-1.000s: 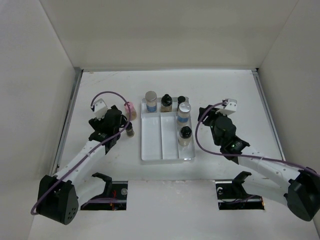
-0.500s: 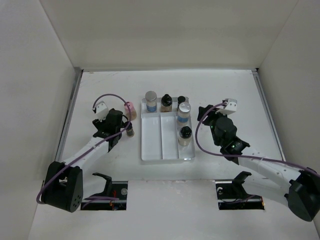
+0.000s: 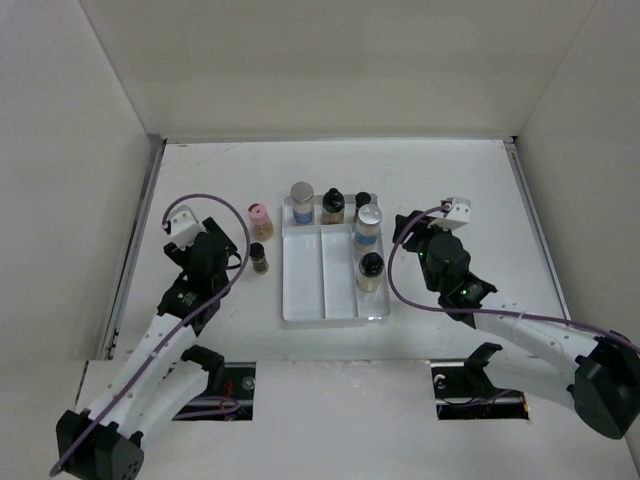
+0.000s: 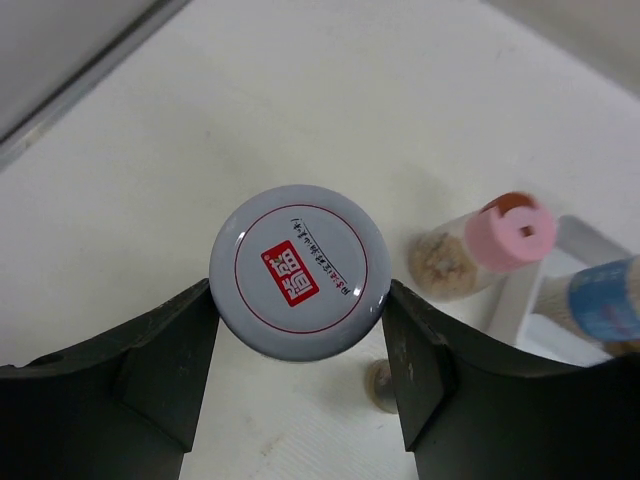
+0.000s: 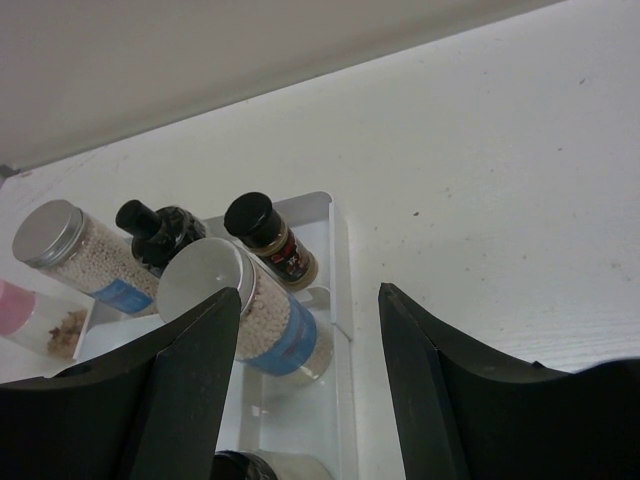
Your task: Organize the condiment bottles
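Note:
My left gripper [image 4: 300,292] is shut on a condiment jar with a grey cap bearing a red square mark [image 4: 300,268]; both fingers press the cap's sides. From above, the left gripper [image 3: 212,252] hides this jar, left of the white divided tray [image 3: 322,290]. A pink-capped bottle [image 3: 258,215] and a small dark-capped bottle [image 3: 259,257] stand between it and the tray. In the tray stand two silver-capped jars with blue labels [image 3: 302,200] [image 3: 369,226] and three black-capped bottles [image 3: 333,205]. My right gripper [image 5: 305,295] is open beside the tray's right rim, near the closer silver-capped jar [image 5: 250,310].
White walls enclose the table on three sides, with a metal strip [image 3: 135,240] along the left edge. The tray's middle and left compartments [image 3: 300,270] hold nothing in their near halves. Two cutouts [image 3: 215,385] sit by the arm bases.
My left gripper shut on the grey-capped jar and drew back to the left, away from the pink-capped bottle. The right arm stayed almost still.

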Controlling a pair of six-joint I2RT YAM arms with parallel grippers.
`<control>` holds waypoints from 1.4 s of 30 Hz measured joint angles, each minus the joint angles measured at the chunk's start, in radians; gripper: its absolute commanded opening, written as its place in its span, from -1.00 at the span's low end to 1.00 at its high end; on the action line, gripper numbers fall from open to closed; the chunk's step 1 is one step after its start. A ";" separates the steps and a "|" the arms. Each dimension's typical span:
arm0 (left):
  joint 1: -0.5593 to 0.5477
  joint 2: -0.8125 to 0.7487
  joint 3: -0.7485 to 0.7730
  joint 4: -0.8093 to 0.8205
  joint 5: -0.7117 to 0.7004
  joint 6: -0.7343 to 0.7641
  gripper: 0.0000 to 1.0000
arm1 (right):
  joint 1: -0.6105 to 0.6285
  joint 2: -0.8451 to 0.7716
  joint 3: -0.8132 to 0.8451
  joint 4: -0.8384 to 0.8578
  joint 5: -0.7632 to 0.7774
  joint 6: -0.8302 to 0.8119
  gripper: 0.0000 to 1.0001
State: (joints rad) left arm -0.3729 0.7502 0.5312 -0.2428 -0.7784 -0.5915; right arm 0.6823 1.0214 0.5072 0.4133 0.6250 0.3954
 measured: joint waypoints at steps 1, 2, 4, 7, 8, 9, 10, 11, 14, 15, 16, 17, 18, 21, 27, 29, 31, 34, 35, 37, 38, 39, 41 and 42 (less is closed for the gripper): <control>-0.016 -0.016 0.034 -0.010 -0.011 0.018 -0.47 | 0.000 0.000 0.000 0.000 0.000 0.000 0.28; -0.038 -0.026 0.070 -0.013 -0.023 0.034 -0.47 | 0.000 0.000 0.000 0.000 0.000 0.000 0.28; -0.095 -0.034 0.138 -0.008 -0.043 0.054 -0.47 | 0.000 0.000 0.000 0.000 0.000 0.000 0.28; -0.225 0.002 0.222 0.035 -0.072 0.071 -0.47 | 0.000 0.000 0.000 0.000 0.000 0.000 0.28; -0.274 0.029 0.243 0.059 -0.080 0.074 -0.47 | 0.000 0.000 0.000 0.000 0.000 0.000 0.28; -0.323 0.063 0.258 0.088 -0.085 0.078 -0.46 | 0.000 0.000 0.000 0.000 0.000 0.000 0.28; -0.367 0.103 0.269 0.119 -0.083 0.079 -0.46 | 0.000 0.000 0.000 0.000 0.000 0.000 0.28; -0.399 0.140 0.276 0.146 -0.080 0.080 -0.46 | 0.000 0.000 0.000 0.000 0.000 0.000 0.28; -0.469 0.292 0.290 0.206 -0.045 0.080 -0.46 | 0.000 0.000 0.000 0.000 0.000 0.000 0.28; -0.480 0.340 0.290 0.216 -0.032 0.080 -0.46 | 0.000 0.000 0.000 0.000 0.000 0.000 0.29; -0.487 0.379 0.290 0.219 -0.023 0.080 -0.45 | 0.000 0.000 0.000 0.000 0.000 0.000 0.29; -0.492 0.418 0.290 0.223 -0.014 0.082 -0.45 | 0.000 0.000 0.000 0.000 0.000 0.000 0.29; -0.492 0.454 0.289 0.231 -0.005 0.084 -0.45 | 0.000 0.000 0.000 0.000 0.000 0.000 0.29; -0.487 0.529 0.275 0.291 0.025 0.089 -0.45 | 0.000 0.000 0.000 0.000 0.000 0.000 0.30; -0.447 0.630 0.238 0.421 0.075 0.091 -0.44 | 0.000 0.000 0.000 0.000 0.000 0.000 0.30; -0.436 0.659 0.233 0.443 0.081 0.092 -0.43 | 0.000 0.000 0.000 0.000 0.000 0.000 0.31; -0.423 0.689 0.229 0.467 0.086 0.094 -0.43 | 0.000 0.000 0.000 0.000 0.000 0.000 0.31; -0.408 0.725 0.216 0.512 0.097 0.102 -0.41 | 0.000 0.000 0.000 0.000 0.000 0.000 0.31; -0.404 0.734 0.208 0.533 0.100 0.108 -0.41 | 0.000 0.000 0.000 0.000 0.000 0.000 0.31; -0.396 0.755 0.190 0.575 0.106 0.119 -0.39 | 0.000 0.000 0.000 0.000 0.000 0.000 0.31; -0.393 0.764 0.181 0.592 0.109 0.123 -0.38 | -0.001 0.000 0.000 0.000 0.000 0.001 0.31; -0.391 0.772 0.174 0.606 0.110 0.127 -0.35 | -0.002 0.000 0.000 0.000 0.000 0.001 0.31; -0.389 0.783 0.159 0.631 0.108 0.134 -0.23 | -0.002 0.000 0.000 0.000 0.000 0.001 0.31; -0.389 0.784 0.154 0.644 0.108 0.136 -0.15 | -0.002 0.000 0.000 0.000 0.000 0.001 0.31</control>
State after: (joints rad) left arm -0.7624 1.5337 0.6857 0.4007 -0.6701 -0.4557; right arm 0.6804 1.0214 0.5072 0.4133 0.6247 0.3962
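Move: The left hand already holds the jar with the grey-white lid. The place it is taken to, the far end of the tray's left long compartment, lies about 22 cm right, 8 cm ahead and 11 cm below. Behind it stand the silver-lid jar, 15 cm ahead and 21 cm right of the hand, and the black-cap bottle, 28 cm right. The pink-cap jar is 11 cm ahead, 10 cm right. From the right hand, that place lies some 30 cm left, 3 cm farther out, 15 cm below. Keeping its pinch around the lidded jar, the left hand swings about 22 cm to the right, first rising some 12 cm and then descending about 18 cm towards the far end of the tray's left compartment. It eases roughly 8 cm forward as it goes, and the wrist turns about 30 degrees clockwise. ##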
